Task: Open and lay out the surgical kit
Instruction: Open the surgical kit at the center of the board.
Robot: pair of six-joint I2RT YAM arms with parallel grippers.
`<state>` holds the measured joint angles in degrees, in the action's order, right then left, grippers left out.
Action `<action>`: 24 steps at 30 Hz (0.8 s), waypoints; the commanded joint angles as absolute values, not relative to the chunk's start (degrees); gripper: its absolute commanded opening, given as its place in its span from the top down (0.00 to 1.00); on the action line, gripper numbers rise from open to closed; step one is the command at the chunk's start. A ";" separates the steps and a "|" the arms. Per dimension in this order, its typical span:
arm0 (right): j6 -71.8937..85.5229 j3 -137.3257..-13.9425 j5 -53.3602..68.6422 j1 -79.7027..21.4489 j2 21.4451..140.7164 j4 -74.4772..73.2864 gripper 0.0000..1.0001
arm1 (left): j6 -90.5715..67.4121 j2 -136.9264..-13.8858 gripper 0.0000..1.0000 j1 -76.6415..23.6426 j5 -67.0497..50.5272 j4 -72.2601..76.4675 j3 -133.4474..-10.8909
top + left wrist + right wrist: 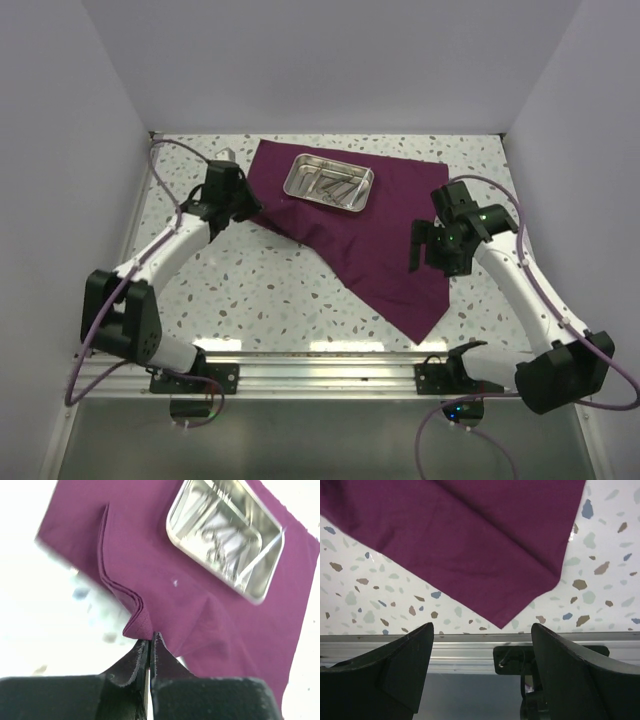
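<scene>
The maroon cloth wrap (375,245) lies partly unfolded on the speckled table, one long corner pointing toward the near edge. On its far part sits the shiny steel tray (299,166), with silvery instruments (332,186) lying inside. My left gripper (243,210) is at the cloth's left folded edge. In the left wrist view it (150,636) is shut on a puckered fold of the cloth (137,622), with the tray (173,530) beyond. My right gripper (425,245) hovers open over the cloth's right edge, and between its fingers (482,625) the cloth corner (505,617), speckled table and metal rail show below.
White walls close in the table on the left, right and back. A metal rail (320,365) with the arm mounts runs along the near edge. In the right wrist view this rail (465,647) lies just past the cloth corner.
</scene>
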<state>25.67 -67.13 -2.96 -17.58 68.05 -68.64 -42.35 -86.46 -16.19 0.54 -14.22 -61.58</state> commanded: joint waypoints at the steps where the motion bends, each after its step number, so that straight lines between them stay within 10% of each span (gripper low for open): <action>1: 23.20 -68.20 -0.18 -17.67 71.80 -61.89 0.17 | -41.22 -76.31 1.00 -16.35 0.97 -30.65 -57.75; 20: 26.11 -58.62 7.91 -19.86 71.63 -60.99 0.19 | -39.03 -52.92 1.00 -16.35 -10.09 -75.50 -56.08; 22: 25.49 -59.50 7.56 -19.95 72.42 -61.08 0.19 | -37.44 -50.37 0.87 -16.35 -14.74 -75.59 -53.46; 24: 24.96 -60.03 7.30 -19.95 73.74 -61.08 0.18 | -38.14 -48.96 0.16 -16.61 -21.17 -75.59 -50.90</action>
<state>26.46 -57.04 7.03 -19.86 72.95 -59.94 -39.42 -51.03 -16.23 -10.61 -69.69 -53.89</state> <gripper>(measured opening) 0.812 0.464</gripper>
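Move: The left gripper is shut on the cloth's edge. The bare spot where that edge should land is about 24 cm back, 5 cm left and 13 cm below. From this hand the tray of instruments is some 15 cm ahead and 17 cm to the right, and the cloth's far left corner 30 cm ahead and 5 cm left, both about 13 cm lower. From the open right gripper, the cloth's near right corner is about 13 cm back, 1 cm left and 15 cm down. Keep the left gripper shut on the cloth's edge and sweep it some 26 cm straight back towards the base, drifting a little left, rising slightly, then sinking again as the fingers tip about 30 degrees down; at the end open halfway and let the cloth go. Meanwhile bring the open right gripper about 6 cm down and 4 cm left over the cloth's right part, first easing forward, then back. ##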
